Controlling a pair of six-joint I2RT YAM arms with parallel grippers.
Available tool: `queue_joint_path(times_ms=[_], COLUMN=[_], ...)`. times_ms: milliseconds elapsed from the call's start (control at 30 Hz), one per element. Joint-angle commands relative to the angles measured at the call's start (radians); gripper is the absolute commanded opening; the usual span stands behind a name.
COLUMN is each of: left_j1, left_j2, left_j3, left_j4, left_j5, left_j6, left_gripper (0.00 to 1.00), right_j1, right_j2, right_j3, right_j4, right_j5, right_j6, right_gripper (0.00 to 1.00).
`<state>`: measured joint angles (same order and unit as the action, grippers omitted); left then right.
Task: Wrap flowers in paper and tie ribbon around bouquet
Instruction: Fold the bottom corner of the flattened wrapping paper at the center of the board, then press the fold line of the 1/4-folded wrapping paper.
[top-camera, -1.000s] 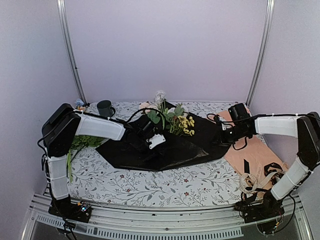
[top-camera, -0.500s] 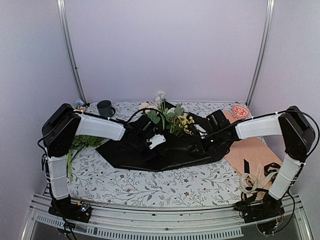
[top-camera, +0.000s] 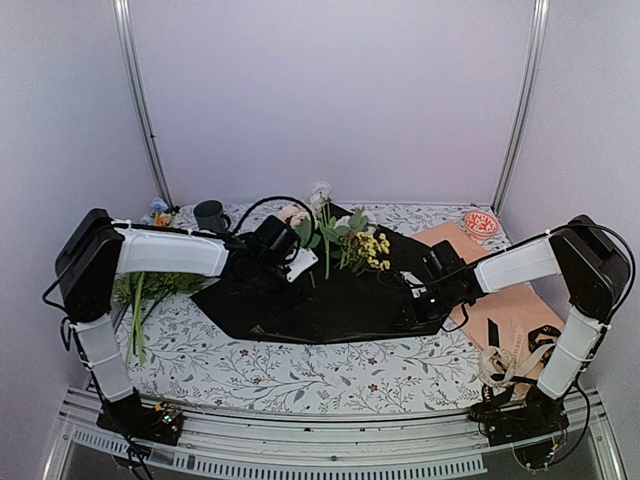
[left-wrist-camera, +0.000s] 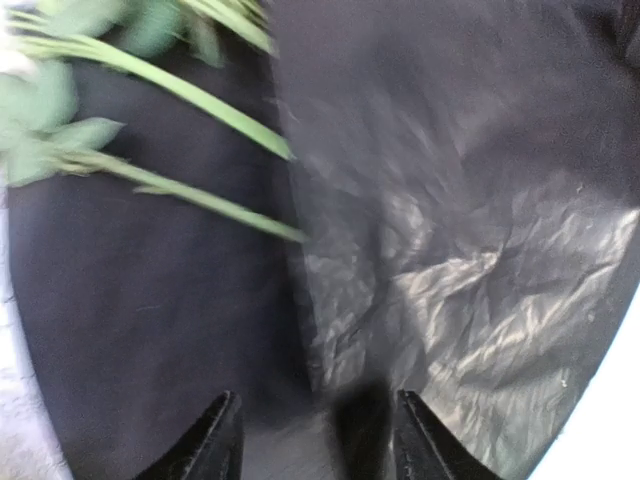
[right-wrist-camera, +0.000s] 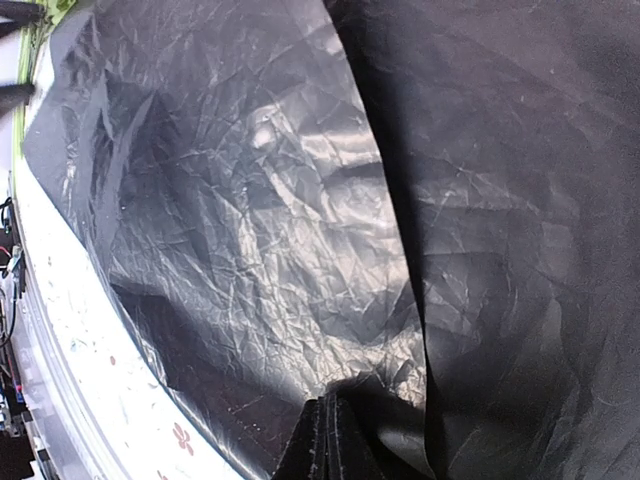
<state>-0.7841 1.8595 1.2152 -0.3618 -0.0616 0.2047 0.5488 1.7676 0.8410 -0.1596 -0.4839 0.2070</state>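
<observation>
The black paper (top-camera: 340, 295) lies spread on the table, and its front part is folded over toward the middle. Across its far corner lie the flowers (top-camera: 312, 218), pink and white blooms with green leaves. Their stems (left-wrist-camera: 190, 90) show at the top left of the left wrist view. My left gripper (top-camera: 296, 266) hovers open just over the paper (left-wrist-camera: 450, 250) near the stems, with nothing between its fingertips (left-wrist-camera: 218, 440). My right gripper (top-camera: 422, 297) is shut on a fold of the paper (right-wrist-camera: 260, 200) at the sheet's right side. The cream ribbon (top-camera: 512, 362) lies at the near right.
A small orange-yellow bunch (top-camera: 372, 250) rests on the paper beside the flowers. A peach sheet (top-camera: 512, 312) with a dark strap lies at the right. A leafy green bunch (top-camera: 150, 290) lies at the left, a dark cup (top-camera: 210, 215) at the back left and a red dish (top-camera: 480, 222) at the back right.
My left gripper has opened and risen a little, still over the paper. My right gripper has come down onto the fold at the paper's right side.
</observation>
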Motion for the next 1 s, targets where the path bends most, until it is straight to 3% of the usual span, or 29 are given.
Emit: queue_joint_path(times_ms=[0,133,300,600,967], left_j1=[-0.001,-0.13,-0.174,-0.128,-0.053], left_j2=[-0.141,-0.162,-0.051,0.016,-0.146], left_j3=[-0.014,-0.044,-0.04,-0.133,-0.464], left_j4=[-0.005,0.018,0.01,-0.059,-0.053], left_j5=[-0.158,-0.132,0.003,0.102,0.124], left_j6=[-0.111,-0.051,-0.079,-0.212,-0.534], left_gripper=[0.56,0.51,0.25,0.19,0.17], right_j1=[-0.002,-0.001,-0.002,-0.001,-0.002], right_j2=[-0.011,0.001,0.019,0.014,0.011], right_j3=[-0.018,-0.01,0.002,0.005,0.009], right_j4=[-0.044,-0.047,-0.057,-0.091,-0.119], right_j5=[0.029,-0.003,-0.031,-0.001,0.018], right_j6=[0.018,0.019,0.018,0.008,-0.009], right_gripper=[0.01,0.01,0.01,0.01,0.01])
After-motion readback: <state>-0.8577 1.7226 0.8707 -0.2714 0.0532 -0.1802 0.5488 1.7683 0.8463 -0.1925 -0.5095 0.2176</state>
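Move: Behind the left hand lies its target, the left part of the wrapping paper's near fold, about 10 cm back, 3 cm left and 6 cm down. From the left hand the bouquet is roughly 18 cm ahead and 12 cm right; its yellow flowers are some 16 cm ahead and 22 cm right, both slightly below. From the right hand, that part of the fold lies about 37 cm left and 5 cm back, at its own height. Arcing over the paper, the left hand first rises about 7 cm, swings back and to its right while coming down, then reaches the near fold and slides left along it for some 5 cm, low on the paper. Its half-open fingers draw nearly together as the wrist tips down about 15 degrees and turns counter-clockwise. The right hand stays, closed fingertips still resting on the folded paper near its right end. ##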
